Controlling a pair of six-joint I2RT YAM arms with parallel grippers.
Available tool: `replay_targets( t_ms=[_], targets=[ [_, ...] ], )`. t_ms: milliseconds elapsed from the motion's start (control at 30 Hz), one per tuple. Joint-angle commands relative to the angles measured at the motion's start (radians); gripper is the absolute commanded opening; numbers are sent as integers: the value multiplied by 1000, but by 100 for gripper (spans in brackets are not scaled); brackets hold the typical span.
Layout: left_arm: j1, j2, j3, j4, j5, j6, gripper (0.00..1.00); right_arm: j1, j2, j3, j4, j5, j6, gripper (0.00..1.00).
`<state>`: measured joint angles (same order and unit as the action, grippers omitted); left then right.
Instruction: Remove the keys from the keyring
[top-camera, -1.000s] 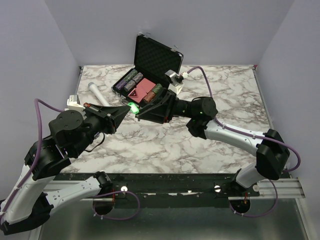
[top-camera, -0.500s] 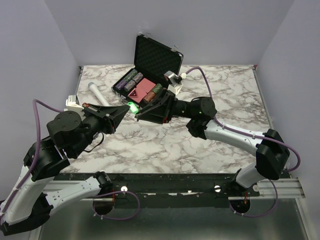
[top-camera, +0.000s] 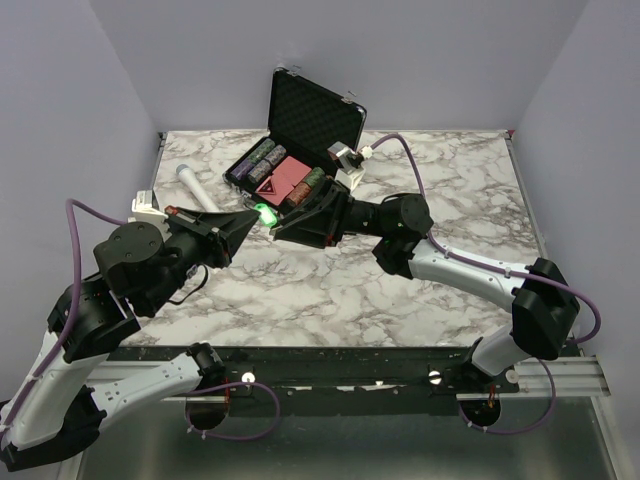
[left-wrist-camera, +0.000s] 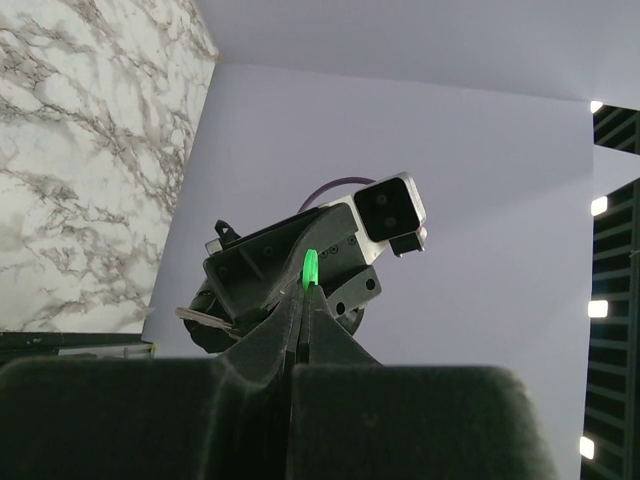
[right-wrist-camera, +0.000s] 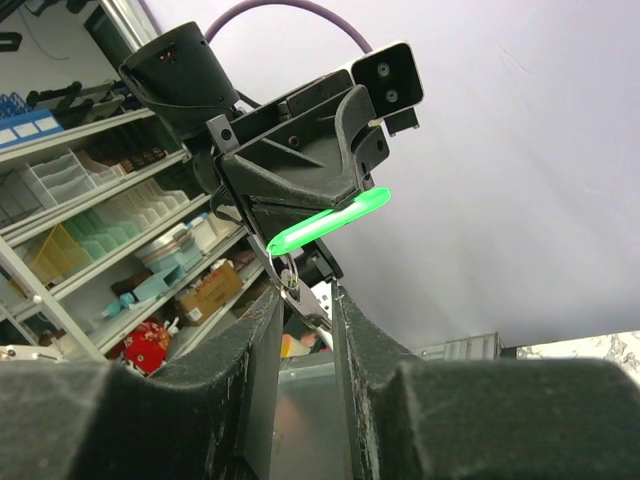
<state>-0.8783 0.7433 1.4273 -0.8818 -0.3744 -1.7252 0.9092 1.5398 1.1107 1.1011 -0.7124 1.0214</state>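
Note:
Both grippers meet in mid-air above the table, in front of the chip case. My left gripper is shut on a bright green piece of the keys. A thin grey keyring hangs from the green piece's lower end. Below it a metal key lies across the gap of my right gripper, whose jaws stand partly closed on it. In the left wrist view the key is hidden behind the left gripper's fingers.
An open black case with poker chips stands at the back centre of the marble table. A white cylindrical microphone lies at the back left. The right arm stretches across the middle of the table.
The right wrist has barely moved. Both grips look the same and the green piece stays in place.

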Motion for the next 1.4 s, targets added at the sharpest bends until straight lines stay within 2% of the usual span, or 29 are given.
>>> replay_targets(
  t_ms=[0, 633, 867, 1033, 1200, 1233, 1300, 1333, 1367],
  targets=[
    [4, -9, -5, 14, -8, -11, 0, 7, -9, 15, -10, -16, -23, 34],
    [4, -12, -16, 15, -9, -17, 0, 7, -10, 5, 34, -5, -3, 31],
    [4, -19, -30, 17, -9, -22, 0, 7, -10, -3, 39, 1, 0, 18],
    [4, -31, -53, 21, -9, -30, 0, 7, -15, -6, 29, 4, 0, 3],
    [4, -45, -77, 36, -6, -31, 0, 8, -9, -6, 36, -15, 16, 1],
    [4, -50, -86, 46, -1, -27, 3, 7, -9, -5, 31, -21, 17, 1],
    [4, -64, -103, 69, 0, -4, 26, 7, -10, 3, 2, -35, 13, 1],
    [4, -73, -108, 72, -1, 13, 45, 7, -15, 6, -22, -47, 6, 1],
    [4, -81, -111, 73, -4, 27, 56, 7, -21, 8, -53, -56, -4, 1]
  ],
)
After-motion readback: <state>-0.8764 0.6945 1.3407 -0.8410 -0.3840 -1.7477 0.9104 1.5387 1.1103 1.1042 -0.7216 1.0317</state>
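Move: The left fingers are already shut on the far end of the green tag. Its middle sits about 1 cm back and 1 cm right of that hand, level with it, and the keyring hangs off its near end about 2 cm back, 2 cm right and 1 cm lower. From the half-open right hand, the key lies about 1 cm left, neither ahead nor above; the keyring is 1 cm left and 1 cm up. Hold the right gripper where it is, fingers pointing left and slightly up, and close its half-open fingers fully on the metal at the keyring end of the green tag. Ease the left gripper straight down about 1.5 cm, keeping its pinch on the tag; only once the right is shut, begin opening the left fingers to let the tag go. ##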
